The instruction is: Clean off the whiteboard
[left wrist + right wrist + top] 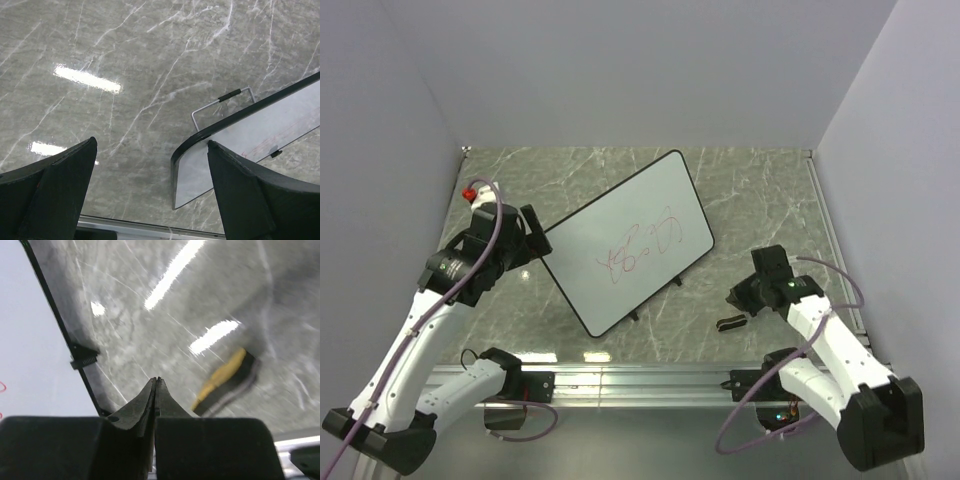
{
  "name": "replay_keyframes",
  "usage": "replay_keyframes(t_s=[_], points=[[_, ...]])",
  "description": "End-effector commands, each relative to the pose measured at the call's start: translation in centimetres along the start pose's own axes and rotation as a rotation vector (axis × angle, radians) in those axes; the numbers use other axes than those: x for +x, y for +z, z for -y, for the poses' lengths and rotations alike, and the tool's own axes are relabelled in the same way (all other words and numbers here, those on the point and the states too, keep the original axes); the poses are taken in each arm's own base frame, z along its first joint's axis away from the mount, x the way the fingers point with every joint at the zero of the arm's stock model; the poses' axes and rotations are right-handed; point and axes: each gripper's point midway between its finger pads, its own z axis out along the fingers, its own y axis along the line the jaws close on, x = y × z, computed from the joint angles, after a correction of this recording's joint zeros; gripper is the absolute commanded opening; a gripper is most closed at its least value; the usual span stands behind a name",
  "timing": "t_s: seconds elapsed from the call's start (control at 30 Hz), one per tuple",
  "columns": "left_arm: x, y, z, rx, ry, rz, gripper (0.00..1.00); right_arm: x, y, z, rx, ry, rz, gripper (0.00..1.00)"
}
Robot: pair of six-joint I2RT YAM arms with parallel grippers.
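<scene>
The whiteboard [620, 225] lies tilted in the middle of the table, with red scribbles [640, 248] on its white face. My left gripper [538, 240] hovers at the board's left corner and is open. In the left wrist view that rounded corner [197, 172] sits between the left gripper's fingers [250, 195], close to the right-hand one. My right gripper [734, 298] is shut on nothing, just off the board's right edge. The right wrist view shows its closed tips [156, 379] between the whiteboard [30, 365] and a yellow-and-black eraser [225, 377].
The eraser [731, 323] lies on the grey marble table [760, 200] near the front rail [640, 378]. A wire stand [220, 102] sticks out under the board. A small red object [470, 193] sits at the far left. White walls enclose three sides.
</scene>
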Motion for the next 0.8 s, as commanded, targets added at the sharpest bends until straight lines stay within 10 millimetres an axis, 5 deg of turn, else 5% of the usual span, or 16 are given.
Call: replay_keyframes(t_s=[0.0, 0.17, 0.4, 0.57, 0.67, 0.7, 0.77], points=[[-0.8, -0.3, 0.7, 0.035, 0.01, 0.026, 0.98, -1.1, 1.0, -3.2, -0.093, -0.003, 0.025, 0.0], [-0.8, -0.6, 0.3, 0.029, 0.003, 0.039, 0.98, 0.4, 2.5, 1.3, 0.07, -0.006, -0.024, 0.0], [0.2, -0.3, -0.2, 0.027, -0.022, 0.037, 0.98, 2.2, 1.6, 6.4, 0.157, -0.005, -0.053, 0.0], [0.4, 0.1, -0.4, 0.017, -0.02, 0.032, 0.98, 1.9, -0.2, 7.1, 0.156, -0.027, -0.029, 0.0], [0.4, 0.1, -0.2, 0.02, -0.017, 0.032, 0.98, 1.1, -1.7, 5.1, 0.101, -0.076, -0.007, 0.0], [0.3, 0.1, -0.2, 0.022, -0.019, 0.034, 0.98, 0.6, -2.7, 4.0, 0.078, -0.085, 0.003, 0.24], [0.3, 0.2, -0.2, 0.021, -0.015, 0.031, 0.98, 0.4, -3.5, 3.2, 0.078, -0.084, 0.002, 0.51]])
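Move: The small yellow-and-black eraser stands on its edge about 4 cm back and 1 cm to the right of the right hand, some 5 cm below it. The whiteboard's nearer clip sits about 4 cm ahead and 10 cm left of the right hand, with the board's middle some 12 cm ahead and 19 cm left. From the left hand the eraser is roughly 35 cm to the right, 8 cm back and 23 cm lower. Dipping down with its fingers shut, the right hand first edges about 1 cm forward, then sweeps back some 7 cm over the upright eraser, sinking about 4 cm in all, so that the fingertips knock its top back towards the base. It then lifts about 3 cm, and the fingers open nearly halfway above the table. ##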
